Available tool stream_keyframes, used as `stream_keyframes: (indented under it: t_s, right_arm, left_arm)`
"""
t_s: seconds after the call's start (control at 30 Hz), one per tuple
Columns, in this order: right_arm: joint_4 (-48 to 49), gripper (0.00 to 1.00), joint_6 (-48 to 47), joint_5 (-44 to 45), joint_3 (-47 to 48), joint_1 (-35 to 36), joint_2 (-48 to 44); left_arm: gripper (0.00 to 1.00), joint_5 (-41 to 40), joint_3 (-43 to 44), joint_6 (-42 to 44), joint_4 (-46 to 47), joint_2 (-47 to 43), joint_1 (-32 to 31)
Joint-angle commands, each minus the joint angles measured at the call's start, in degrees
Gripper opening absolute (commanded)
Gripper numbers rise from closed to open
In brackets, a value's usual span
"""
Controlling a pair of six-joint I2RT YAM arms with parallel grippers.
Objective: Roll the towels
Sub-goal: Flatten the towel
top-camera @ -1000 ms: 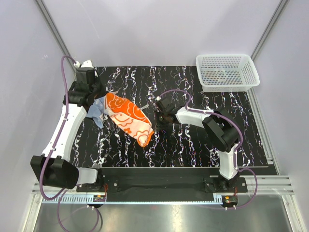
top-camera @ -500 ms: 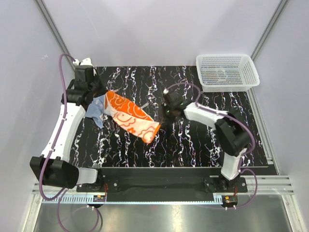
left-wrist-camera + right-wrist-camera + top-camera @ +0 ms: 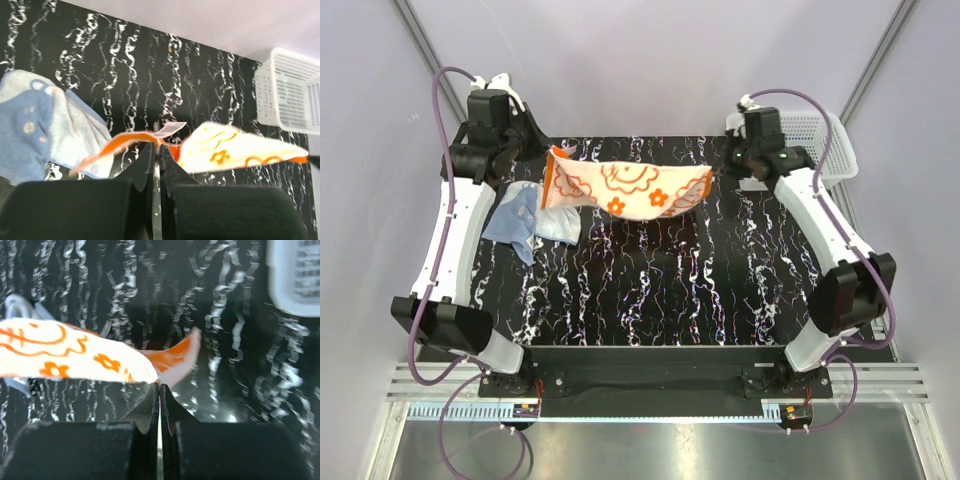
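The orange towel [image 3: 625, 187] with its orange print on white hangs stretched in the air across the back of the mat, sagging in the middle. My left gripper [image 3: 552, 152] is shut on its left corner, my right gripper [image 3: 711, 172] shut on its right corner. In the left wrist view the orange towel [image 3: 235, 147] runs off to the right from the left gripper [image 3: 159, 146], a white label beside the pinch. In the right wrist view the orange towel [image 3: 75, 355] runs left from the right gripper [image 3: 159, 385]. The blue-grey towel [image 3: 527, 220] lies crumpled on the mat at the left, also the blue-grey towel [image 3: 35, 125].
A white mesh basket [image 3: 820, 150] stands at the back right corner, partly behind the right arm; the basket [image 3: 290, 90] shows in the left wrist view and the basket [image 3: 297, 275] in the right wrist view. The black marbled mat [image 3: 690, 280] covers the table.
Both arms rose and spread apart towards the back. The orange towel, hanging from the left gripper down to the mat before, is now lifted and stretched between the two grippers. The blue-grey towel stayed on the mat.
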Motion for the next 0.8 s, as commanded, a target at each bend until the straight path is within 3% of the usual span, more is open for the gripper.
stream_keyframes:
  t_s: [0.0, 0.3, 0.43, 0.57, 0.77]
  right_arm:
    - [-6.23, 0.00, -3.51, 2.88, 0.87, -3.15, -7.73]
    - [-10.10, 0.00, -0.17, 8.59, -14.50, -3.50, -33.38]
    - [-13.27, 0.00, 1.32, 17.98, -18.56, -3.50, -42.47]
    - [-16.08, 0.00, 1.23, 20.72, -20.05, -3.50, -42.58]
    - [-13.64, 0.00, 2.38, 17.74, -22.60, -3.50, -26.96]
  left_arm:
    - [0.00, 3.92, 1.74, -0.17, -2.94, -1.70, -1.13]
    - [0.00, 4.10, -15.85, -1.13, -3.47, -22.96, -5.16]
    - [0.00, 4.27, -19.81, -3.41, -7.24, -28.94, -6.93]
    - [0.02, 4.97, -24.46, -4.39, -7.17, -30.71, -6.93]
    - [0.04, 2.77, -30.09, -6.93, -4.53, -21.41, -6.93]
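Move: Both hands already hold the orange-and-white towel by its corners, in the air. The bare middle of the table lies about 14 cm back, 19 cm to the right and 35 cm below the left hand; from the right hand it is 16 cm back, 12 cm left and 25 cm down. The blue towel is some 4 cm ahead and 8 cm left of the left hand, on the table; the white basket's middle is roughly 17 cm ahead and 20 cm right of the right hand. Backwards in one quick sweep, both hands swing the held towel some 17 cm towards the bases, the right one also going 12 cm right and rising about 9 cm, turning clockwise by some 20 degrees, which widens the gap between the hands. At the end both reverse slightly forward and sink about 6 cm, fingers still shut on the corners. ##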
